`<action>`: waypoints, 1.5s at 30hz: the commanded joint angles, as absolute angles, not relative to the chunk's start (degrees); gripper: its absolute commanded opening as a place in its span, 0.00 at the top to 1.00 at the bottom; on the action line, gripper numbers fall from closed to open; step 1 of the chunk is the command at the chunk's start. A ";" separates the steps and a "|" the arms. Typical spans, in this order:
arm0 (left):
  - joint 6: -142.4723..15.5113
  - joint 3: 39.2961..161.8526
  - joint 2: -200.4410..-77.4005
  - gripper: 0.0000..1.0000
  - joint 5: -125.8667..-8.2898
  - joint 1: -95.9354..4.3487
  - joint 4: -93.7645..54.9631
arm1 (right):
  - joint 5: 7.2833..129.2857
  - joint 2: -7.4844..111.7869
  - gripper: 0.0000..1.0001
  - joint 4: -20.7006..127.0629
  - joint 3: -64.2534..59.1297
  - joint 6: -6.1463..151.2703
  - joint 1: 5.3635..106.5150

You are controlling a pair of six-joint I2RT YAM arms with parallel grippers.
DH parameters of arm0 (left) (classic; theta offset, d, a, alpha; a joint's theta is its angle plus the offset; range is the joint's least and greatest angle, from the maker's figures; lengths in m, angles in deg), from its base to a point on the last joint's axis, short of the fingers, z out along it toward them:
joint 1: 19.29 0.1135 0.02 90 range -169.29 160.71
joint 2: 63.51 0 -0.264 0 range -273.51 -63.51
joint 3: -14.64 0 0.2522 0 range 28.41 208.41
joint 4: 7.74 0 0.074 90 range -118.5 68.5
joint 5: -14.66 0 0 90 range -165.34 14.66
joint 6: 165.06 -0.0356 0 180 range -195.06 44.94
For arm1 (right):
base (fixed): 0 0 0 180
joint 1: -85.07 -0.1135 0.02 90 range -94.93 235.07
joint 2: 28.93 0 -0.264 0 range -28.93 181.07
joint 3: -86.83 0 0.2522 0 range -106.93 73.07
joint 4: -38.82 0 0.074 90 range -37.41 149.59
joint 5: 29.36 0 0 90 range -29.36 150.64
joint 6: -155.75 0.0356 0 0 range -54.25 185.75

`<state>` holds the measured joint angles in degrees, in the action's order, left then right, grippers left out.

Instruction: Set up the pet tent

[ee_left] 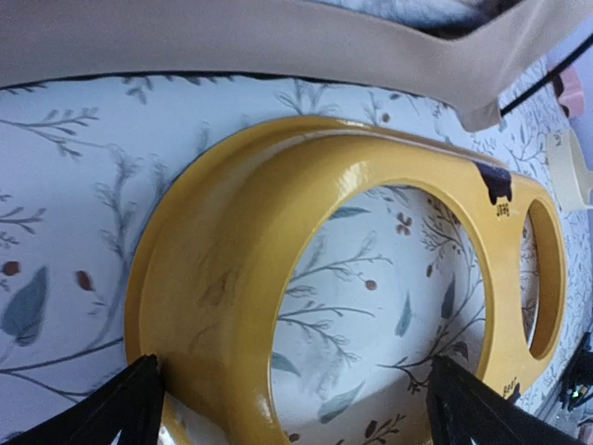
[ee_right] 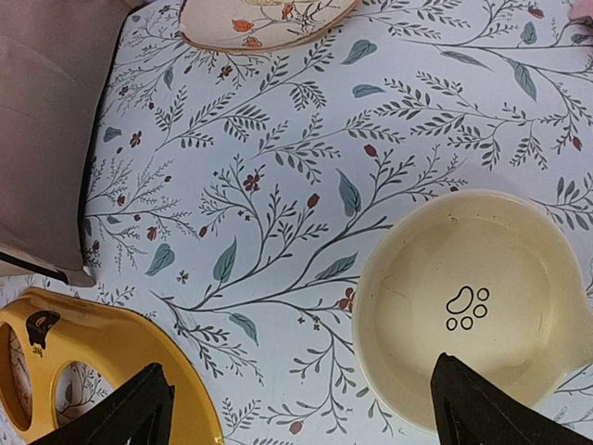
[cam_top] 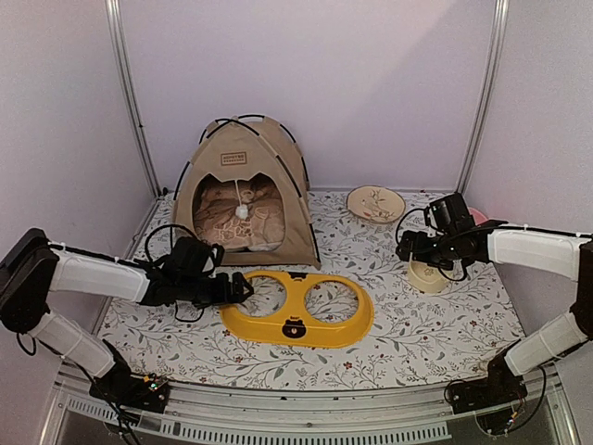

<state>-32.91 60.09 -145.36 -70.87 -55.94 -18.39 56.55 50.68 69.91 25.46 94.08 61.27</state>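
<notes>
The pet tent (cam_top: 243, 190) stands upright at the back left of the floral mat, beige with thin black poles, a brown label (cam_top: 233, 159) and a white pom-pom (cam_top: 242, 211) hanging in its arched doorway. A patterned cushion lies inside. Its beige fabric edge (ee_left: 278, 42) crosses the top of the left wrist view and fills the left side (ee_right: 46, 130) of the right wrist view. My left gripper (cam_top: 239, 289) (ee_left: 295, 406) is open in front of the tent, its fingers either side of the yellow tray's left end. My right gripper (cam_top: 408, 248) (ee_right: 296, 408) hangs open and holds nothing, right of the tent.
A yellow two-hole tray (cam_top: 296, 313) (ee_left: 222, 269) (ee_right: 93, 357) lies in front of the tent. A cream paw-print bowl (cam_top: 428, 276) (ee_right: 473, 306) sits under my right gripper. A floral dish (cam_top: 375, 204) (ee_right: 264, 19) lies at the back right. Walls enclose three sides.
</notes>
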 commanded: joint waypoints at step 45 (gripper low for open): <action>-28.68 70.70 -142.92 0.01 -78.42 -68.95 -19.41 | 47.02 64.95 0.93 75.43 18.56 95.80 59.96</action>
<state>-28.43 71.52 -143.94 -78.59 -69.51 -19.72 50.73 65.70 72.86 20.76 95.40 60.75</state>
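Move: The yellow bowl stand's middle lies about 15 cm to the right of my left hand, 3 cm nearer me and 2 cm lower; the tent's middle is some 23 cm ahead of that hand, level sideways and 12 cm higher. From my right hand, the cream bowl is about 7 cm to the right, straight across and 8 cm down. The stand lies 27 cm left and 11 cm back of this same hand, and the round plate 7 cm left and 20 cm farther out, 9 cm down. With its fingers still open against the stand's left end, my left hand keeps pushing the stand right, about 15 cm and slightly back, towards the bowl, then rises clear and swings part way back left. Meanwhile I lower my right hand some 7 cm, tipping it slightly, and close its fingers to pinch the bowl's left rim. ##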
